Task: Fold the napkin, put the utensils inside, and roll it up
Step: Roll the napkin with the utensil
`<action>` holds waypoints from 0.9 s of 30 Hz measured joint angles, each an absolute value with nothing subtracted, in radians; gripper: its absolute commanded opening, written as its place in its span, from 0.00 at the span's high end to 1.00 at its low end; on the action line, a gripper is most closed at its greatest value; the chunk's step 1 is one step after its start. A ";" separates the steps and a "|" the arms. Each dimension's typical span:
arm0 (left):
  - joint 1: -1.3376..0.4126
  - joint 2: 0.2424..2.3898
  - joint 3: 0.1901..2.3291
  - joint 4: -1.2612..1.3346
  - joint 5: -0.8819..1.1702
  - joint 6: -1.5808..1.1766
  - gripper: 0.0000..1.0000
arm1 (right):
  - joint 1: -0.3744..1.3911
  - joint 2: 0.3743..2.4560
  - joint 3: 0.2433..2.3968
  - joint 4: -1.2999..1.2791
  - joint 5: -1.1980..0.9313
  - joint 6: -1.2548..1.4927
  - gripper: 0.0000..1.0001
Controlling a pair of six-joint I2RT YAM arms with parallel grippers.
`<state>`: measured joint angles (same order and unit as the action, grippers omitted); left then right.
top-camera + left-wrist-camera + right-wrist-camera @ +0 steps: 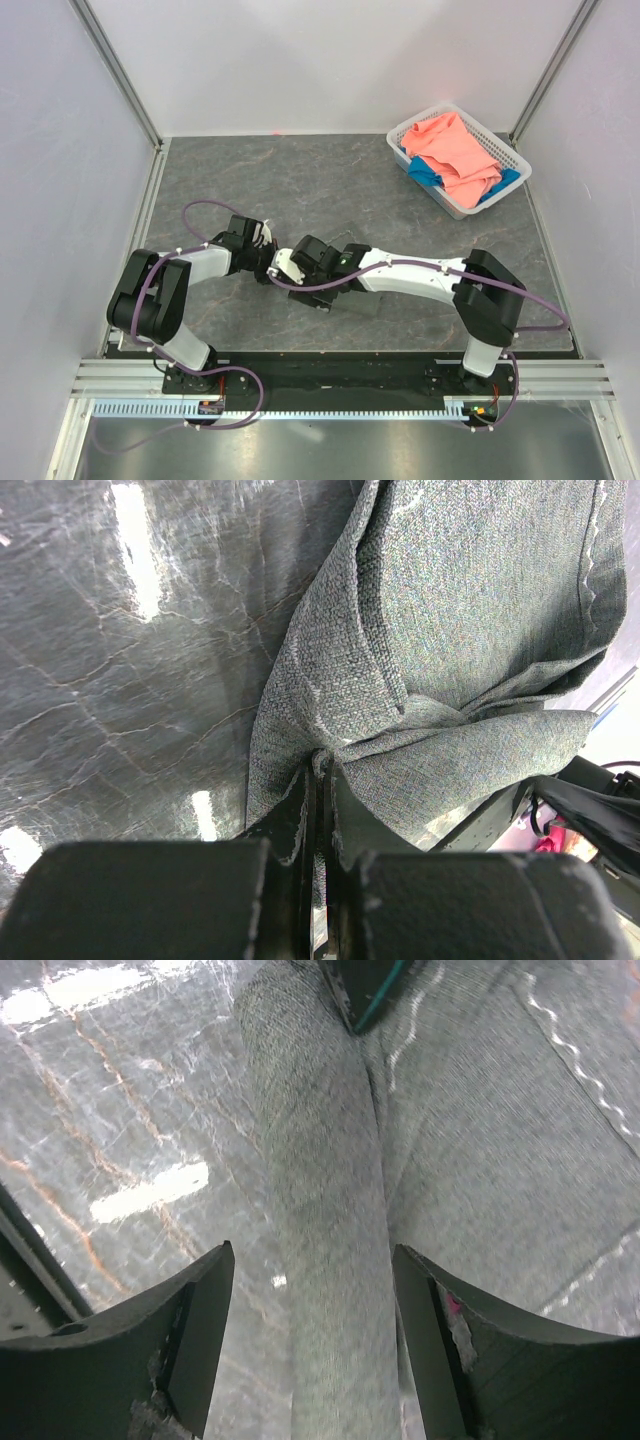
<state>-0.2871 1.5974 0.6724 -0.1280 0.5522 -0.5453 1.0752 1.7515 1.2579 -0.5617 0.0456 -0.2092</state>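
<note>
The dark grey napkin lies bunched on the table, partly rolled into a long tube. My left gripper is shut on a pinched fold at the napkin's edge. My right gripper is open, its jaws standing either side of the rolled tube without touching it. In the top view both grippers, left and right, meet near the table's middle left, and the arms cover most of the napkin. The utensils are hidden.
A white basket stands at the back right, holding a salmon-pink cloth and a blue cloth. White walls enclose the grey table on three sides. The left gripper's fingertip shows at the roll's far end.
</note>
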 measured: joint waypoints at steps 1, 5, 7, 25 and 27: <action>-0.287 1.597 0.672 -0.128 0.552 -0.545 0.98 | 1.075 1.763 1.258 -0.552 0.041 -0.216 0.28; -0.287 1.599 0.674 -0.130 0.553 -0.545 0.98 | 1.075 1.784 1.244 -0.509 0.029 -0.240 0.29; -0.287 1.599 0.674 -0.130 0.553 -0.545 0.98 | 1.075 1.788 1.238 -0.497 0.023 -0.245 0.31; -0.286 1.599 0.674 -0.129 0.556 -0.545 0.98 | 1.055 1.864 1.202 -0.410 0.003 -0.266 0.59; -0.286 1.599 0.674 -0.128 0.556 -0.545 0.97 | 1.047 1.865 1.201 -0.406 -0.010 -0.266 0.62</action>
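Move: The rolled napkin strip runs left to right beneath the right hand; the stretch it goes for lies about 5 cm below, 1 cm ahead and 1 cm to its left. The end pinched by the left gripper is some 9 cm left, 3 cm ahead and 5 cm below. The strip's free end lies about 15 cm right and 4 cm back. From the left hand, the stretch to be gripped is roughly 8 cm right and 2 cm back, at its own height. The napkin roll is straddled from above by the right gripper, which sinks about 5 cm onto it with barely any sideways travel and narrows its wide-open fingers to under half open, until the tips come against both sides of the cloth. The left gripper stays put, still pinching the far end of the roll shut. ##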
